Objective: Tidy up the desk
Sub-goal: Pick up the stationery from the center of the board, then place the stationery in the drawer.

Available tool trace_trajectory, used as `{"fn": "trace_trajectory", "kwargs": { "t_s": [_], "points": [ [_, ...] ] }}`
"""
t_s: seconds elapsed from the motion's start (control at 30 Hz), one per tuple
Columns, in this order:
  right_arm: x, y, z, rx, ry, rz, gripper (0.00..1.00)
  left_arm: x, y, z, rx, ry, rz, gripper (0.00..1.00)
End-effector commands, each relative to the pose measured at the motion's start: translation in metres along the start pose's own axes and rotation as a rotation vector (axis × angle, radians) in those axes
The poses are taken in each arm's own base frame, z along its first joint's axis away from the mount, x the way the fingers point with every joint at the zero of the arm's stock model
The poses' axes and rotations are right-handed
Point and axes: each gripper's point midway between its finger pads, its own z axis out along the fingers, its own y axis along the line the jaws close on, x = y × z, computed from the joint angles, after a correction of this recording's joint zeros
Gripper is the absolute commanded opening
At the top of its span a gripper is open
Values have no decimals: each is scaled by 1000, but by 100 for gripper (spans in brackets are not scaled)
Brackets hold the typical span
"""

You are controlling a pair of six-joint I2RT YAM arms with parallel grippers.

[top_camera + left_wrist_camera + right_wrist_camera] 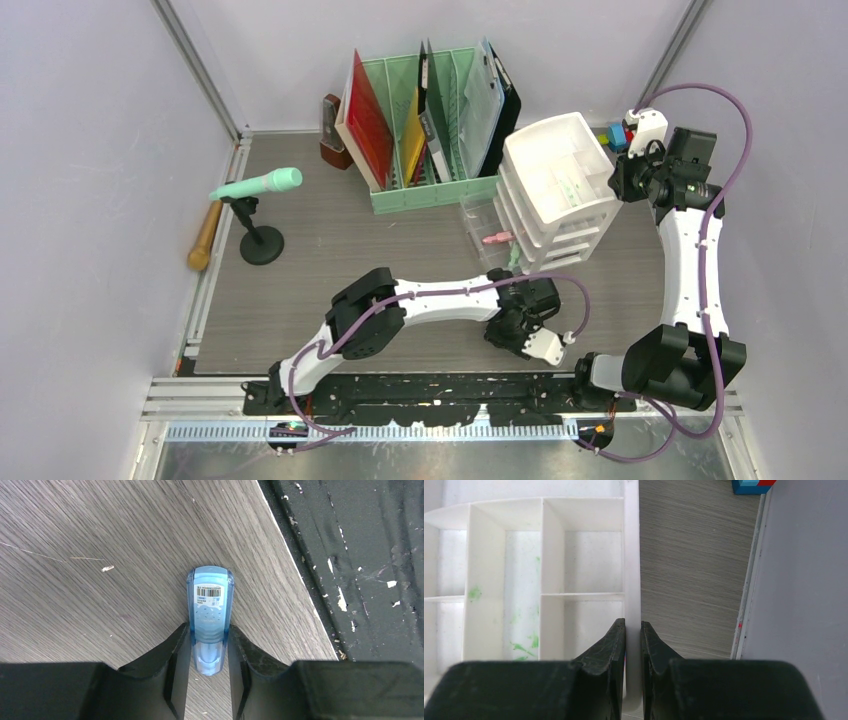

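Note:
On the grey-brown wood-grain desk [330, 240], near its front edge, lies a small translucent blue dispenser [210, 605] with a barcode label. My left gripper [210, 640] is shut on its near end, both fingers touching its sides; from above the gripper [512, 335] hides the dispenser. My right gripper [633, 627] is shut on the right rim [632, 555] of the white divided top tray of the drawer unit [555, 190], at back right, where the gripper [625, 180] reaches from the unit's right side.
A mint-green file rack [430, 130] with folders stands at the back. A green microphone on a black stand [258, 185] and a wooden stick [205, 235] are at the left. Blue and red blocks [615, 137] sit behind the drawers. A black rail [360, 555] borders the desk's front.

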Motion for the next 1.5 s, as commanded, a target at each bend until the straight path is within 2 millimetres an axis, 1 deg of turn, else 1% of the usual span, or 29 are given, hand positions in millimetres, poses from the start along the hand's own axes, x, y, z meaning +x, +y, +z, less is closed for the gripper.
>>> {"fn": "trace_trajectory", "kwargs": {
  "t_s": [0.0, 0.07, 0.13, 0.17, 0.2, 0.23, 0.33, 0.43, 0.5, 0.6, 0.63, 0.7, 0.83, 0.93, 1.03, 1.2, 1.3, 1.33, 1.4, 1.47],
  "points": [
    [52, 26, 8, -106, 170, 46, 0, 19, -11, -2, 38, 73, 0, 30],
    [52, 26, 8, -105, 172, 45, 0, 26, -16, -6, 42, 90, -6, 26],
    [53, 26, 8, -104, 172, 45, 0, 34, -18, -15, 19, 111, -6, 24],
    [53, 26, 8, -104, 172, 45, 0, 39, -16, -20, -1, 121, -9, 19],
    [53, 26, 7, -104, 172, 48, 0, 44, -13, -27, -29, 126, -18, 15],
    [53, 27, 8, -105, 171, 50, 1, 46, -9, -35, -54, 121, -31, 13],
    [53, 27, 10, -107, 171, 52, 1, 48, 4, -66, -89, 47, -126, 6],
    [53, 27, 10, -107, 173, 52, 0, 47, 21, -99, -102, -69, -274, 5],
    [54, 26, 10, -104, 172, 53, 0, 44, 38, -121, -110, -169, -385, 5],
    [53, 26, 10, -103, 171, 54, 0, 45, 63, -147, -109, -298, -562, 4],
    [52, 26, 10, -102, 170, 55, 0, 45, 71, -152, -112, -333, -621, 5],
    [53, 26, 11, -104, 172, 55, 0, 46, 87, -163, -126, -383, -740, 8],
    [53, 26, 10, -104, 174, 57, 0, 52, 119, -178, -138, -465, -931, 10],
    [53, 27, 11, -107, 172, 55, 0, 62, 143, -186, -165, -517, -1027, 11],
    [54, 27, 11, -107, 176, 57, 0, 68, 160, -187, -157, -565, -1128, 11],
    [56, 27, 11, -106, 179, 59, 1, 82, 187, -177, -154, -604, -1241, 11],
    [57, 27, 11, -109, 182, 64, 0, 89, 205, -173, -151, -661, -1288, 12],
    [58, 28, 11, -109, 186, 65, 0, 94, 215, -171, -158, -687, -1315, 13],
    [58, 27, 11, -105, 187, 66, 0, 97, 226, -169, -157, -724, -1342, 17],
    [58, 26, 11, -100, 189, 65, 0, 100, 233, -162, -157, -727, -1358, 25]
  ]
}}
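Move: The left fingers already pinch the blue highlighter flat on the desk. The open clear drawer it is taken to lies about 22 cm ahead and 3 cm left, some 2 cm higher. In it the pink highlighter is about 22 cm ahead and 2 cm left of this hand, the green one 19 cm ahead and 2 cm right; the white cabinet rises 25 cm ahead and 11 cm right. From the right hand, the drawer is about 23 cm left, 2 cm back and 22 cm below. Leftward first, about 5 cm low over the desk, the left hand then swings forward and up towards the open drawer, rising some 15 cm before sinking about 5 as it comes in over the drawer, roughly 24 cm ahead in all. It keeps its pinch on the blue highlighter while the wrist turns some 75 degrees counter-clockwise and the fingers tilt from nearly straight down to slanting right, towards the cabinet. ##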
